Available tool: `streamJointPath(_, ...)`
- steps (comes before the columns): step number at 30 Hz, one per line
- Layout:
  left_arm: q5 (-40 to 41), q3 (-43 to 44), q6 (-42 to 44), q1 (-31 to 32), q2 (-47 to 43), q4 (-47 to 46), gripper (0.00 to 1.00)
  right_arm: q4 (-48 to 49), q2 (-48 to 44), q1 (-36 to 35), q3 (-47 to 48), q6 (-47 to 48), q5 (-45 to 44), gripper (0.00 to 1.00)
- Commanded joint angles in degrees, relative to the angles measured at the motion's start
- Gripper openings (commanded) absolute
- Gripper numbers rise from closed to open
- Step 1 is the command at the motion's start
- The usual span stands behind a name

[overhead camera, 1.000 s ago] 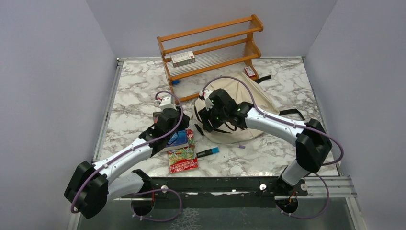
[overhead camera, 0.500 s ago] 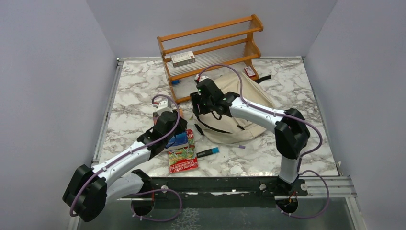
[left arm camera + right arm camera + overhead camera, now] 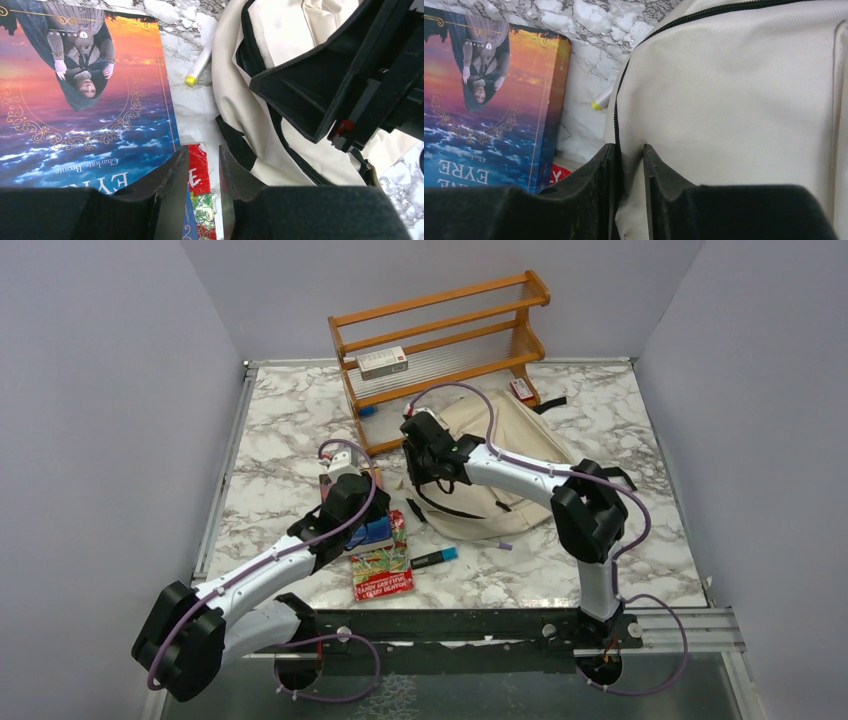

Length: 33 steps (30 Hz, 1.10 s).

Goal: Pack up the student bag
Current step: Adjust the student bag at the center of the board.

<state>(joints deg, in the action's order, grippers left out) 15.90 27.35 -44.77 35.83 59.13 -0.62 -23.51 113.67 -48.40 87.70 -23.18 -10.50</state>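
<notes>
The student bag (image 3: pixel 520 440) lies flat at mid table, cream with black zipper lines and straps. My right gripper (image 3: pixel 420 472) is at its left edge. The right wrist view shows that gripper (image 3: pixel 626 155) shut on a fold of the bag (image 3: pixel 734 100) beside the zipper. My left gripper (image 3: pixel 358 512) hangs over the right edge of a Jane Eyre book (image 3: pixel 375 533). In the left wrist view this gripper (image 3: pixel 202 155) is open by a narrow gap with nothing in it. Behind the gap show the book (image 3: pixel 85 100), a red book and the bag (image 3: pixel 230 100).
A white marker with a yellow tip (image 3: pixel 200 65) lies between book and bag. The red book and a blue-capped marker (image 3: pixel 433 559) lie near the front. A wooden rack (image 3: pixel 440 335) holding a small box (image 3: pixel 382 362) stands at the back.
My right gripper has moved left and back across the bag to its left edge and closed on the fabric. The left arm has barely shifted.
</notes>
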Motion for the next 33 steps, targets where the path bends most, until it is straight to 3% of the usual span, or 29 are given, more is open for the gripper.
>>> streamJointPath(1,-1.75,0.49,0.23,-0.19,1.39,-2.02,0.29,1.32,-3.93,-0.14,-0.20,-0.32,-2.62,0.25)
streamJointPath(10,-3.72,4.05,0.21,-0.24,6.78,-5.98,0.36,2.99,-9.63,0.64,-2.11,-1.13,1.03,0.04)
streamJointPath(21,-8.71,6.84,-1.80,-0.24,12.40,-10.18,0.44,9.40,-13.17,8.31,-9.20,-6.32,15.41,0.01)
streamJointPath(29,-9.74,8.74,-4.40,-0.22,15.67,-14.07,0.74,6.95,-17.11,11.79,-10.25,-3.10,13.49,0.01)
streamJointPath(33,-10.93,12.16,-4.82,-0.15,21.15,-15.12,0.78,6.83,-18.77,12.47,-11.28,-2.57,12.76,0.01)
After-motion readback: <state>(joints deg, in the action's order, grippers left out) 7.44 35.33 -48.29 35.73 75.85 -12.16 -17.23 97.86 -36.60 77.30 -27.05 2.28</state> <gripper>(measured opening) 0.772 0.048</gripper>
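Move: The upper zipped edge of the student bag already lies between the right hand's half-closed fingers, barely 1 cm below; Jane Eyre is some 12 cm left and 7 cm back, 5 cm lower. For the left hand, the bag's lower rim is about 6 cm right, 4 cm ahead and 5 cm down. From that hand Jane Eyre lies about 6 cm left and 1 cm back, and the blue highlighter 11 cm back, 10 cm right, both lower. Upward, then to its right, the right hand shuts on the upper zipped edge and lifts it, rising about 7.5 cm overall with a short dip midway, drifting some 6 cm right, and rolling about 15 degrees so its left side rises. The left hand dips briefly, then heads right and forward to the lower rim, spreading its fingers wide around it without pinching. ##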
